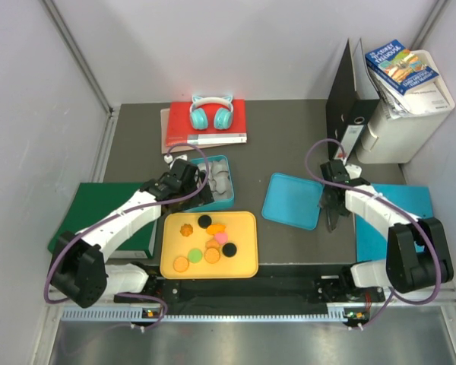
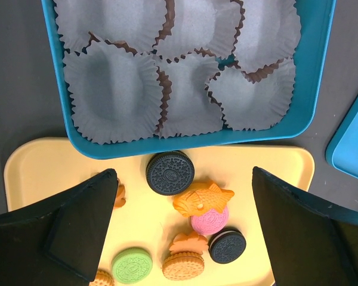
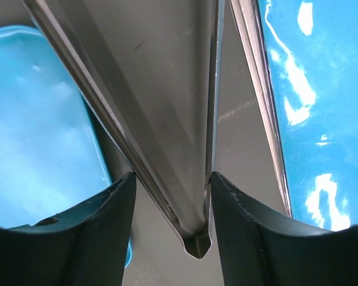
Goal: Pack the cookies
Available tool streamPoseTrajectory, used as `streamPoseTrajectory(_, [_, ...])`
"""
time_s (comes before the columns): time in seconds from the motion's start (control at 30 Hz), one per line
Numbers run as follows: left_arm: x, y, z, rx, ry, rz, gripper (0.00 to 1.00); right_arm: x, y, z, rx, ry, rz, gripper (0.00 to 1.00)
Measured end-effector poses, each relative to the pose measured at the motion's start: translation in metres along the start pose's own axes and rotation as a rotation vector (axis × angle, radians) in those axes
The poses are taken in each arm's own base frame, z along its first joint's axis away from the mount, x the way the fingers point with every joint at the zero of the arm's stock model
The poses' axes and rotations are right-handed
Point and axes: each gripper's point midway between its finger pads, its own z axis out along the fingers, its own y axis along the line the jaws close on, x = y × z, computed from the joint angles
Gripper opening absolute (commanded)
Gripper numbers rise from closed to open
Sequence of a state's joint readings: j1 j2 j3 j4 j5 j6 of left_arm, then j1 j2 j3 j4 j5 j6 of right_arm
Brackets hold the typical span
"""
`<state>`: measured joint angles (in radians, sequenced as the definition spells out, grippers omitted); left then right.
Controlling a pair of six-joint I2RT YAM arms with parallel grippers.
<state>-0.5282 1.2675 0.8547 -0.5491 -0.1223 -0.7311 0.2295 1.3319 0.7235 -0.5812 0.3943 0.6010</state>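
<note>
Several cookies lie on the yellow tray (image 1: 247,266): black (image 1: 204,221), scalloped orange (image 1: 186,229), pink (image 1: 221,238), green (image 1: 195,254) and more orange ones. My left gripper (image 1: 188,181) is open and empty, hovering over the tray's far edge beside the teal box (image 1: 229,179) of grey paper cups (image 1: 216,182). In the left wrist view my left gripper (image 2: 182,179) frames a black cookie (image 2: 170,173), an orange fish (image 2: 203,198), a pink cookie (image 2: 210,220) and a green one (image 2: 132,266). My right gripper (image 1: 330,213) is shut on metal tongs (image 3: 167,119).
The teal lid (image 1: 291,200) lies right of the tray. Headphones (image 1: 211,112) rest on a red book at the back. A black binder (image 1: 348,99) and a white box (image 1: 410,114) stand at back right. A green folder (image 1: 80,220) lies left, a blue one (image 1: 403,205) right.
</note>
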Motion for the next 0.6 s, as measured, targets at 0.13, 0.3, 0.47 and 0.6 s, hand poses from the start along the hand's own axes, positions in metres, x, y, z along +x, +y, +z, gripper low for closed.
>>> streamPoseTrajectory(0.13, [0.0,0.0,0.0,0.001,0.002,0.0,0.98,-0.004,0.003,0.003,0.006,0.005,0.001,0.5])
streamPoseTrajectory(0.3, [0.001,0.0,0.0,0.0,0.004,0.0,0.98,-0.009,0.008,0.008,0.008,0.005,0.002,0.56])
streamPoseTrajectory(0.47, [0.004,0.002,0.004,-0.012,0.018,0.003,0.98,-0.002,0.012,0.019,0.021,0.041,-0.008,0.72])
streamPoseTrajectory(0.6, [0.005,0.003,0.006,-0.016,0.022,0.004,0.98,-0.011,0.017,0.017,0.007,0.028,-0.005,0.78])
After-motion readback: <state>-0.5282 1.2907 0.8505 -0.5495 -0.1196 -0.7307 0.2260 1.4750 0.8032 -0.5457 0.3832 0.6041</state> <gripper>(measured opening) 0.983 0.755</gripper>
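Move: The metal tongs lie open in a V between the right fingers, their closed end towards the robot; their middle is roughly 4 cm ahead of the right hand, 1 cm to its left and 1 cm below. The blue lid lies level with this hand, about 11 cm to its left; the blue folder's middle is some 17 cm to its right and 7 cm back. From the idle left hand, the tongs are about 35 cm to the right, 3 cm ahead and 7 cm lower. The tongs' two arms start out squeezed between the right fingertips; the hand slides forward over them, about 2 cm and slightly left, away from the closed end, dipping around 1.5 cm on the way. Late on, the fingers spread from half to three-quarters open, so the left finger comes free of the tongs while the right one stays against the other arm. ##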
